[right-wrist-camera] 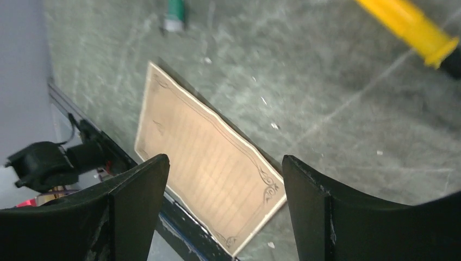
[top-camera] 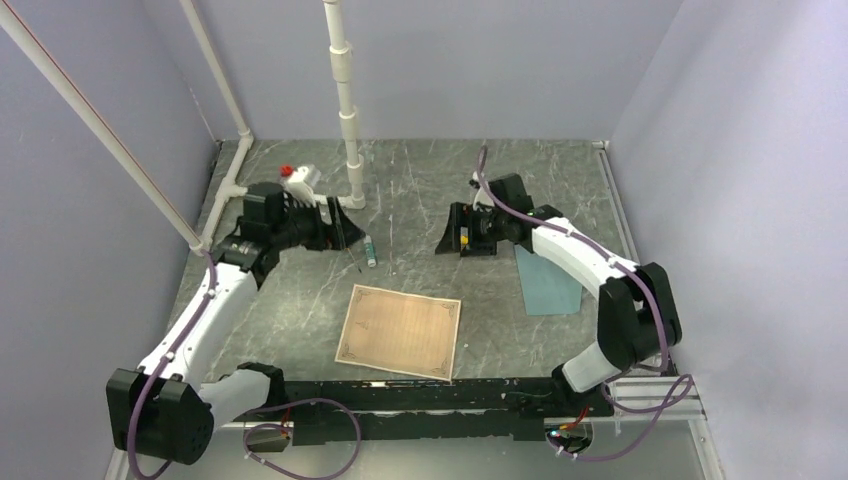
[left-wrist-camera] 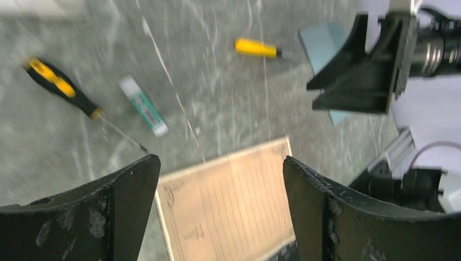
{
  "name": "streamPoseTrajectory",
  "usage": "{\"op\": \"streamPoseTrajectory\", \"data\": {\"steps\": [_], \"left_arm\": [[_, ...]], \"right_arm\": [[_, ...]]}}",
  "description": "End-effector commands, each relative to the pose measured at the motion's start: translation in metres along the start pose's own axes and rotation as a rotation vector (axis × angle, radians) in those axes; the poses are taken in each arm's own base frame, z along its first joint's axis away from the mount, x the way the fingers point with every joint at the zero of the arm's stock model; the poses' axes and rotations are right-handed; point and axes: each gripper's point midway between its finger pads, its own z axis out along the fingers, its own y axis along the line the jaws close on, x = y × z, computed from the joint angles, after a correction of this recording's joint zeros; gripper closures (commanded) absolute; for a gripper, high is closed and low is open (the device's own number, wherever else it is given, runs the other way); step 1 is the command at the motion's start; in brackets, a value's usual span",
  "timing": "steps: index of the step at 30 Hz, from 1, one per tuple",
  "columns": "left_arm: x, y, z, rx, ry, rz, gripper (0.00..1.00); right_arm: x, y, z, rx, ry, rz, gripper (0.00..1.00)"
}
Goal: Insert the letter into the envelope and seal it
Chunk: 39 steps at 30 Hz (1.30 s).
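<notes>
The letter (top-camera: 400, 332), a tan lined sheet with an ornate border, lies flat near the table's front edge. It also shows in the left wrist view (left-wrist-camera: 228, 201) and the right wrist view (right-wrist-camera: 201, 157), lower than both sets of jaws. The teal envelope (top-camera: 548, 285) lies flat to the letter's right, partly under the right arm; one corner of the envelope (left-wrist-camera: 326, 46) shows behind the right gripper. My left gripper (top-camera: 335, 215) hovers at the back left, open and empty (left-wrist-camera: 220, 160). My right gripper (top-camera: 455, 235) hovers at the back centre, open and empty (right-wrist-camera: 224, 160).
A glue stick (top-camera: 370, 250) and a black-and-yellow screwdriver (left-wrist-camera: 60, 87) lie below the left gripper. A yellow-handled tool (left-wrist-camera: 255, 48) lies by the right gripper. A white pole (top-camera: 350, 130) stands at the back.
</notes>
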Motion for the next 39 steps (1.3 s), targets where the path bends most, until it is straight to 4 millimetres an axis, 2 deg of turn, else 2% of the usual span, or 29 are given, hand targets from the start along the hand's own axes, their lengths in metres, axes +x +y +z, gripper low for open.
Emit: {"op": "streamPoseTrajectory", "data": {"steps": [1, 3, 5, 9, 12, 13, 16, 23, 31, 36, 39], "left_arm": [[0.061, -0.004, -0.009, -0.004, 0.149, -0.058, 0.12], [0.094, 0.006, -0.01, -0.031, 0.26, -0.111, 0.12], [0.115, 0.01, -0.013, -0.043, 0.34, -0.146, 0.14], [0.128, 0.009, -0.007, -0.017, 0.393, -0.183, 0.21], [0.143, 0.024, -0.002, -0.1, 0.46, -0.236, 0.38], [0.148, 0.029, -0.001, -0.127, 0.484, -0.245, 0.43], [0.16, 0.037, 0.002, -0.174, 0.533, -0.257, 0.51], [0.187, 0.051, 0.001, -0.285, 0.644, -0.32, 0.6], [0.216, 0.07, 0.001, -0.399, 0.778, -0.345, 0.61], [0.23, 0.085, -0.001, -0.484, 0.857, -0.351, 0.64], [0.231, 0.088, -0.001, -0.506, 0.862, -0.353, 0.64]], "right_arm": [[0.053, -0.038, 0.009, 0.113, 0.166, 0.05, 0.22], [0.071, -0.042, 0.008, 0.11, 0.206, 0.065, 0.22], [0.085, -0.043, 0.003, 0.103, 0.234, 0.076, 0.22], [0.111, -0.047, 0.001, 0.082, 0.287, 0.109, 0.22], [0.122, -0.051, 0.007, 0.068, 0.301, 0.145, 0.25], [0.122, -0.051, 0.009, 0.064, 0.286, 0.151, 0.26], [0.123, -0.05, 0.015, 0.028, 0.248, 0.164, 0.32], [0.125, -0.053, 0.026, -0.007, 0.182, 0.2, 0.43], [0.129, -0.05, 0.035, -0.09, 0.136, 0.234, 0.47], [0.126, -0.031, 0.033, -0.244, 0.095, 0.233, 0.47], [0.124, -0.023, 0.033, -0.303, 0.093, 0.224, 0.58]]}}
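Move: The letter lies flat, its middle about 14 cm back and 9 cm right of the left hand, 23 cm below it. From the right hand it lies some 16 cm back, 10 cm left and 13 cm down. Under the left hand, 2 cm ahead, are the screwdriver, 1 cm to its left, and the glue stick, 3 cm to its right. The yellow tool is 2 cm ahead and 3 cm right of the right hand; the blue-green envelope 5 cm back, 18 cm right. Drop the left gripper about 21 cm while drawing it back half as far, tipping its fingers steeply down and narrowing them to straddle the letter's left edge near the far corner. Bring the right gripper back and down some 10 cm each, drifting right past the far right corner, then ease it 3 cm left at table height, rolling and half closing its fingers around the right edge. ##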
